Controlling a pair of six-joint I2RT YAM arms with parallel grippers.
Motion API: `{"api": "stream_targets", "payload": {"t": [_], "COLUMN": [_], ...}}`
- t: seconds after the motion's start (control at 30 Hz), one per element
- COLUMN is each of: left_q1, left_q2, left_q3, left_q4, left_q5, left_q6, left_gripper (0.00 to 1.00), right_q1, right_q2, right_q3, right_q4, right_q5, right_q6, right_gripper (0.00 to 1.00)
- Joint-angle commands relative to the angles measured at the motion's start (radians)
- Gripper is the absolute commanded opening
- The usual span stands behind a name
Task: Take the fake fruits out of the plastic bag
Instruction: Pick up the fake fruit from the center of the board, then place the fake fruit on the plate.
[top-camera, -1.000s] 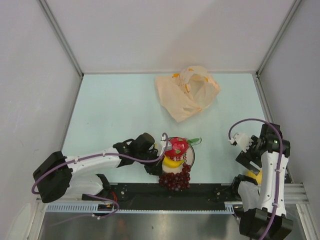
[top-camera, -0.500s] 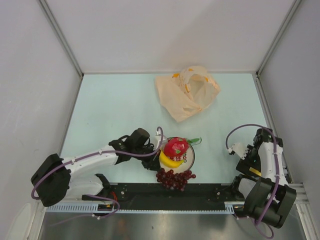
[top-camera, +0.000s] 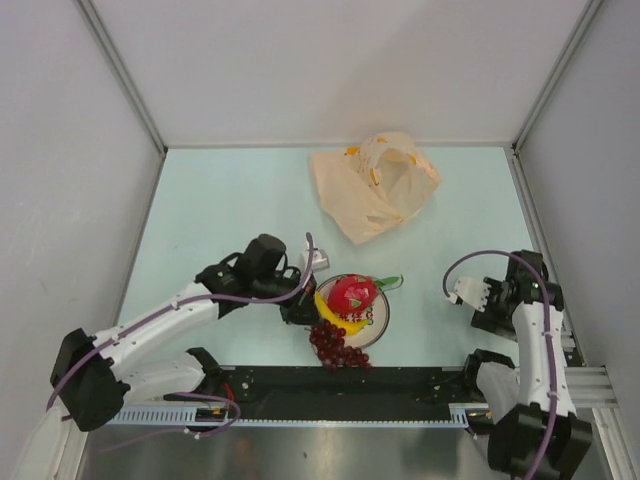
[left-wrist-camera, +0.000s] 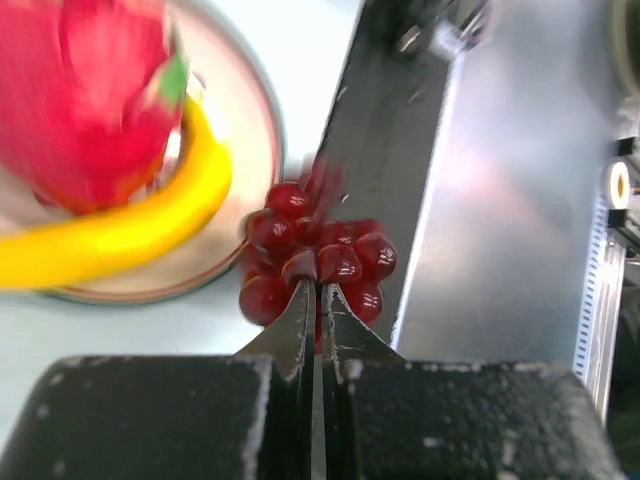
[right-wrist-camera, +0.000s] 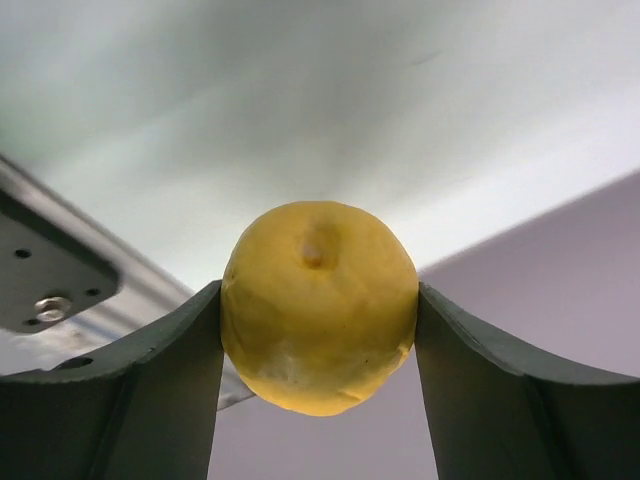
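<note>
The pale-orange plastic bag (top-camera: 375, 195) lies crumpled at the far middle of the table. A red dragon fruit (top-camera: 352, 293) and a yellow banana (top-camera: 333, 318) lie on the white plate (top-camera: 381, 320). The dark red grape bunch (top-camera: 335, 346) hangs over the plate's near edge. My left gripper (top-camera: 303, 312) is shut on the grape bunch (left-wrist-camera: 325, 250), its jaws pinched together at the bunch's top (left-wrist-camera: 318, 292). My right gripper (top-camera: 503, 316) is at the near right, shut on the yellow lemon (right-wrist-camera: 318, 305). The lemon is hidden in the top view.
The black rail (top-camera: 400, 385) and metal base strip run along the near edge, just below the grapes. The grey side walls (top-camera: 70, 200) close in the table. The right arm's cable (top-camera: 470, 262) loops over the table at the right.
My left gripper has moved away from the rail and slightly left, drawing the grape bunch off the rail toward the plate. My right arm has barely moved, staying near the right edge.
</note>
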Motion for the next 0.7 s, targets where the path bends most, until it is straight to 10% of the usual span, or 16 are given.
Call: {"api": "stream_targets", "payload": {"t": [0.0, 0.33, 0.67], "left_q1": [0.039, 0.295, 0.478], "left_q2": [-0.073, 0.004, 0.07], "left_q3": [0.244, 0.51, 0.619], "left_q4": [-0.112, 0.02, 0.17], "left_q5": [0.136, 0.08, 0.031], "left_q6": [0.16, 0.127, -0.019], "left_gripper": [0.0, 0.0, 0.0], "right_q1": [0.237, 1.012, 1.275], "right_q2": [-0.083, -0.009, -0.053], "right_q3": [0.161, 0.305, 0.125], "right_q4": [-0.078, 0.093, 0.48], "right_q5": [-0.134, -0.096, -0.128], "right_q6": [0.042, 0.579, 0.654], "right_gripper": [0.53, 0.53, 0.5]}}
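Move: The left hand already holds the red grapes over the plate's near-left side: the plate's middle is about 3 cm ahead, 6 cm right and 13 cm below, with the banana about 2 cm ahead, 4 cm right. The plastic bag lies some 29 cm ahead and 13 cm right. From the right hand, already gripping the yellow fruit, the plate is level, 38 cm left and 7 cm down; the dragon fruit is 3 cm farther out, the banana 41 cm left, 2 cm nearer. The left hand keeps its pinch on the grapes and hoists them about 20 cm, most of it early, while it travels some 17 cm forward, away from the plate and over the open board to the left of the plastic bag, the fingers swinging to point more forward and less steeply down. Meanwhile the right hand carries the gripped yellow fruit some 28 cm left towards the plate, climbing about 9 cm and first bowing forward then easing back, its wrist turning some 40 degrees counter-clockwise. ##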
